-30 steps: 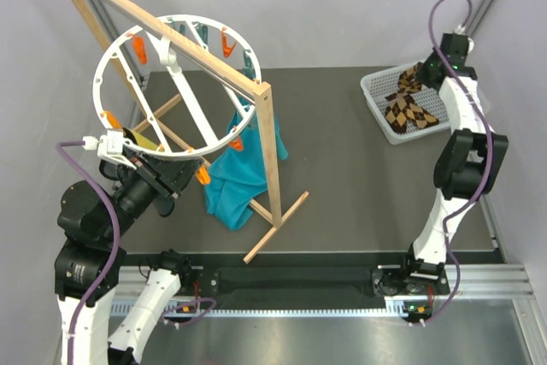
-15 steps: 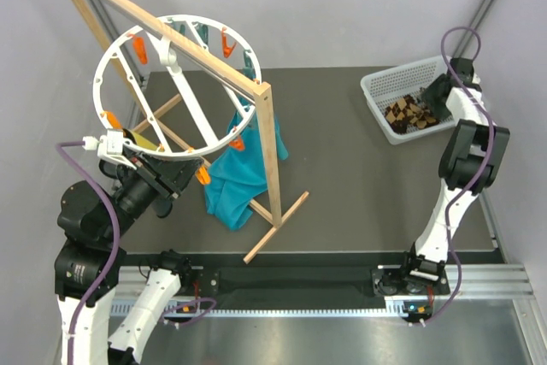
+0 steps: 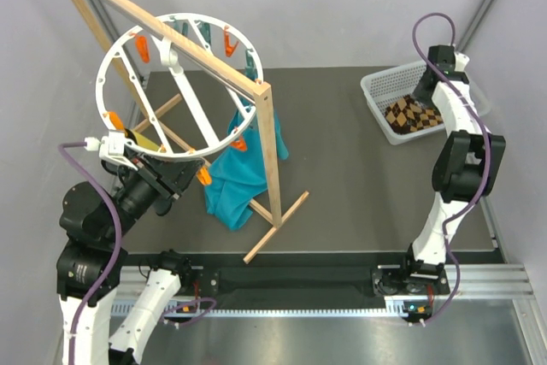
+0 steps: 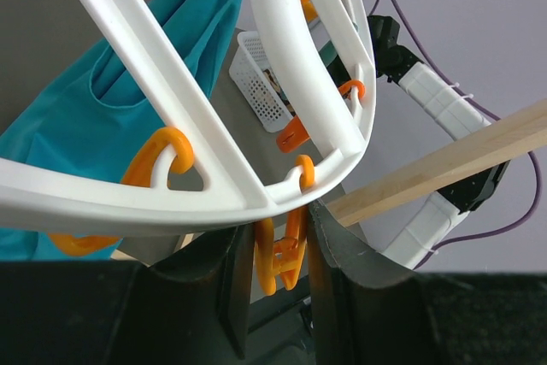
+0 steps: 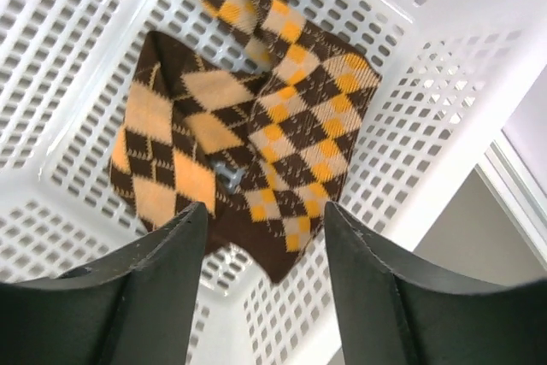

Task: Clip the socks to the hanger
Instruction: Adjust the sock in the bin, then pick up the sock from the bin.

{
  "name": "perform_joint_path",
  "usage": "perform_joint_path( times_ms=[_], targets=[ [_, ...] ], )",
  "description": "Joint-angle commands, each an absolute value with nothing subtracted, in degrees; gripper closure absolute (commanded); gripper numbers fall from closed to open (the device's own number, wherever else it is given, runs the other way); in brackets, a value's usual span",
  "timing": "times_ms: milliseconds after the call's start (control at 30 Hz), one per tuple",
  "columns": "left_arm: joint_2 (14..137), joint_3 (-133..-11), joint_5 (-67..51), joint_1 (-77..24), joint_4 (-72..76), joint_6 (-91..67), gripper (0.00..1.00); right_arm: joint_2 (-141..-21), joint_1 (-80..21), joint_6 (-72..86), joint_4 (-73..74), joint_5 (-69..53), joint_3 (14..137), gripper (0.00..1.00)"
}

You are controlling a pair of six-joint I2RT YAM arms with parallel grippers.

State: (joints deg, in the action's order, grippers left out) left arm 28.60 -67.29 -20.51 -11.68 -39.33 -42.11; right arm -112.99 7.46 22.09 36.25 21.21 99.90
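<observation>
The socks (image 3: 412,114), brown and tan argyle, lie flat in the white mesh basket (image 3: 376,83) at the far right. My right gripper (image 3: 427,87) hovers just above them, open and empty. In the right wrist view the socks (image 5: 256,134) lie between and beyond its fingers, and the gripper (image 5: 265,211) touches nothing. The hanger (image 3: 198,18), a white ring with orange clips, hangs from the wooden frame at the left. My left gripper (image 3: 184,179) is under its near rim. In the left wrist view the gripper (image 4: 278,262) is shut on an orange clip (image 4: 282,254) hanging from the hanger's rim (image 4: 282,49).
The wooden frame (image 3: 272,151) slants across the left half of the table. A teal cloth (image 3: 226,181) hangs from the hanger beside its post. A yellow-and-black cloth (image 3: 137,138) shows near the left gripper. The basket's wall (image 5: 444,151) rings the socks.
The right gripper swung to the basket's right side and then back over its far part. The socks, stretched up towards it earlier, now lie flat. The left arm has not moved.
</observation>
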Motion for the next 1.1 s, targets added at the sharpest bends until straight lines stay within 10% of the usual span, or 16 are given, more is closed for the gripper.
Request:
perform_joint_path(
  times_ms=[0, 800, 933, 1067],
  targets=[
    [28.4, -67.3, -22.4, -11.9, -38.5, -42.3, 1.00, -113.5, 6.4, 19.3, 40.9, 21.4, 103.4, 0.45],
    [28.8, -66.3, -22.3, -11.9, -38.4, -41.6, 1.00, -130.3, 7.7, 20.5, 43.6, 24.4, 111.7, 0.58],
    [28.8, -66.2, -22.3, -11.9, -38.3, -41.6, 1.00, -131.4, 7.8, 20.5, 42.9, 24.5, 111.7, 0.90],
    [28.8, -66.3, -22.1, -11.9, -38.3, -41.6, 1.00, -129.6, 7.6, 20.9, 42.7, 24.3, 111.8, 1.00]
  ],
)
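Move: Below the half-open right hand, in the bin, lies the near checkered sock: its middle is about 12 cm down, 1 cm ahead and 4 cm to the right. The other checkered sock lies on the bin floor about 4 cm ahead and 4 cm to the left. The bin's near wall stands about 6 cm back and 5 cm to the right. From the left hand, up at the hanger, the near sock is roughly 35 cm ahead, 60 cm to the right and 35 cm below. Sinking almost straight down into the bin, the right hand drops about 11 cm onto the left edge of the near checkered sock, after a brief drift of about 1 cm to the left. On the way the wrist tips the fingers some 15 degrees more steeply downwards and the gap narrows a little; at the bottom the hand all but stops and the fingers shut, pinching the sock's edge by its fold. ##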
